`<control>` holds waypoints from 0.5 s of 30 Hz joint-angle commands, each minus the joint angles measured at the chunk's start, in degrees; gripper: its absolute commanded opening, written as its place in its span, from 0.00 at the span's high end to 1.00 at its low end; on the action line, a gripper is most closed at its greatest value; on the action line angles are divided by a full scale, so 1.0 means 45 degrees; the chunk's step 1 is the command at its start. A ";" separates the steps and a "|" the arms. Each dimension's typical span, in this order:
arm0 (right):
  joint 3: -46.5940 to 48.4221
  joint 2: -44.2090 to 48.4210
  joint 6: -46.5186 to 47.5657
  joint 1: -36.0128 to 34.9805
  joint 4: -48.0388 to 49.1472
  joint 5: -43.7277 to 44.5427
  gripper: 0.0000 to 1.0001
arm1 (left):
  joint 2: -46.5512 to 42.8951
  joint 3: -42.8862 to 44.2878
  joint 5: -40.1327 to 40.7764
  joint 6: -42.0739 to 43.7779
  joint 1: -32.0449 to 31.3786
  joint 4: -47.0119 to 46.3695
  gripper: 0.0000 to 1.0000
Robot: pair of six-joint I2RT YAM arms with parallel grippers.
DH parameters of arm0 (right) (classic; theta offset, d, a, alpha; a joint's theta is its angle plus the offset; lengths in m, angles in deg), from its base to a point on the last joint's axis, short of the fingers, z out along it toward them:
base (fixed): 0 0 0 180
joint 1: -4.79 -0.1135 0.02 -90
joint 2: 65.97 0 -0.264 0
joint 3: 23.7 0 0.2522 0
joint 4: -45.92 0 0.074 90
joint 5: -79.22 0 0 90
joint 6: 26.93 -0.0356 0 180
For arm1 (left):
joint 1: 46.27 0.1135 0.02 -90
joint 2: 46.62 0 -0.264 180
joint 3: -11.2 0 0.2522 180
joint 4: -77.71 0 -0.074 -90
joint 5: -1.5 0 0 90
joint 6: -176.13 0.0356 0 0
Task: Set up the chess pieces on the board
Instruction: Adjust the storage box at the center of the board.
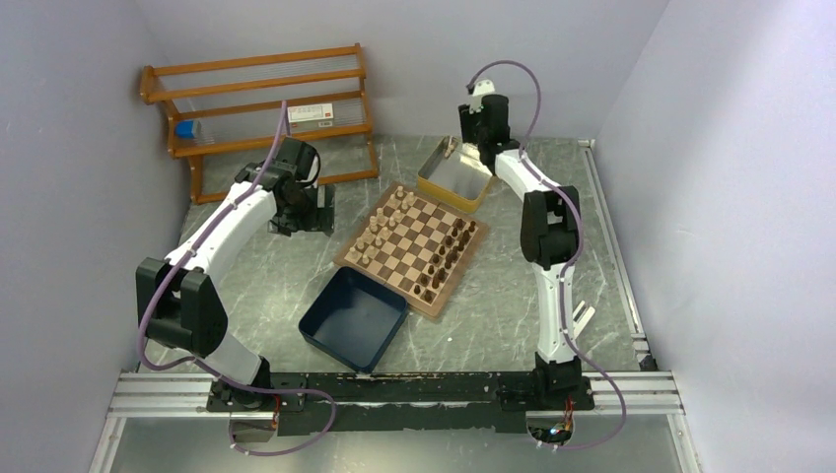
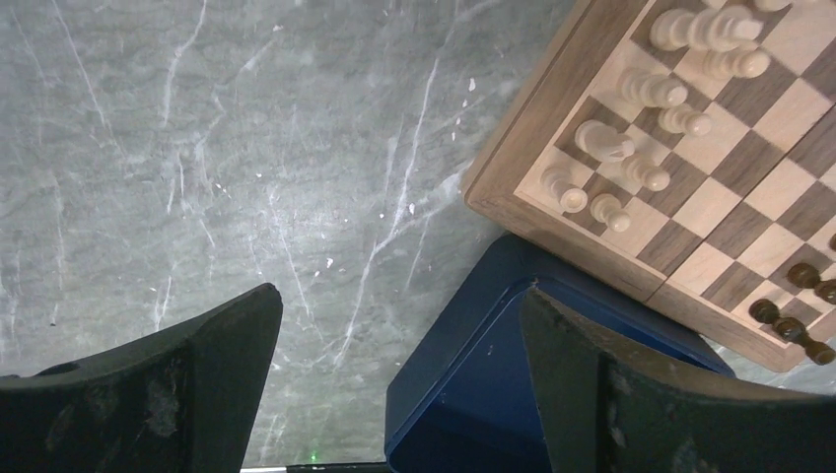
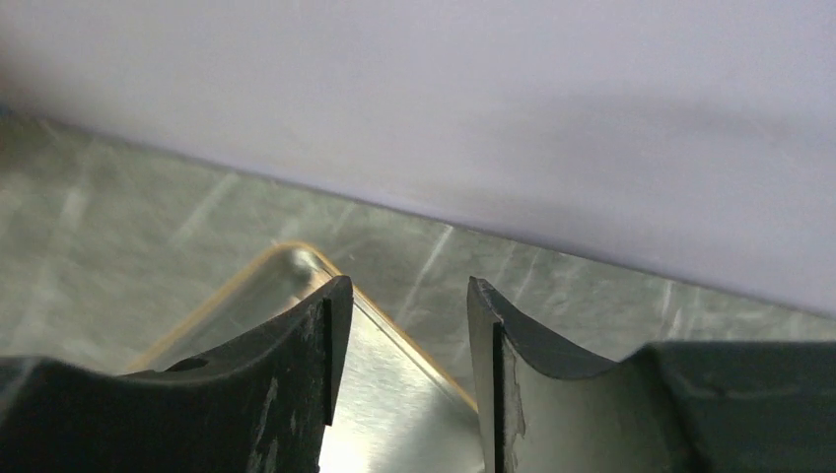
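The board (image 1: 446, 296) lies mid-table, turned diagonally. Light chess pieces (image 1: 380, 232) line its left side and dark chess pieces (image 1: 446, 258) its right side. In the left wrist view the board's (image 2: 522, 168) corner shows at upper right, with light pieces (image 2: 641, 128) and a few dark pieces (image 2: 794, 310). My left gripper (image 1: 301, 210) (image 2: 399, 330) hangs open left of the board, over the tabletop and a navy tray, holding nothing. My right gripper (image 1: 481, 151) (image 3: 409, 296) is over the far edge of a metal tin (image 3: 394, 404). Its jaws stand apart with nothing between them.
The navy blue tray (image 1: 353, 317) (image 2: 493, 384) sits at the board's near-left corner. The shiny tin (image 1: 455, 177) stands off the board's far corner. A wooden rack (image 1: 266, 108) is at the back left. Walls close in at the back and both sides.
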 commanded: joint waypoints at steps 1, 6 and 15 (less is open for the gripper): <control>0.0188 0.1393 -0.6499 -0.0154 -0.0332 0.1211 0.52 | -0.0055 0.0759 -0.0204 -0.0197 -0.0102 0.0625 0.05; 0.0846 0.1406 -1.0245 -0.0683 -0.2293 0.1825 0.57 | -0.0010 0.0528 -0.0691 -0.0199 -0.0102 0.0588 0.06; 0.0862 0.0628 -1.4718 -0.1121 -0.3022 0.2655 0.69 | -0.1014 -0.0344 -0.0862 -0.0036 -0.0102 0.0128 0.06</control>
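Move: The gold storage box's middle is about 9 cm back from my right hand, 1 cm to its right and some 11 cm below. One pale chess piece lies in the box's far-left corner, only about 1 cm back and level sideways, roughly 10 cm under the hand. The board's middle is about 33 cm back and 7 cm left. From my left hand, the box is some 26 cm ahead and 23 cm to the right. I lift my empty right hand up out over the storage box and swing it about 6 cm left and 3 cm back, climbing some 7 cm before sinking a little, to come above the box's left side wall. On the way I roll it some 45 degrees, left side rising, turn it about 20 degrees clockwise, and draw the half-open fingers partly closed. ##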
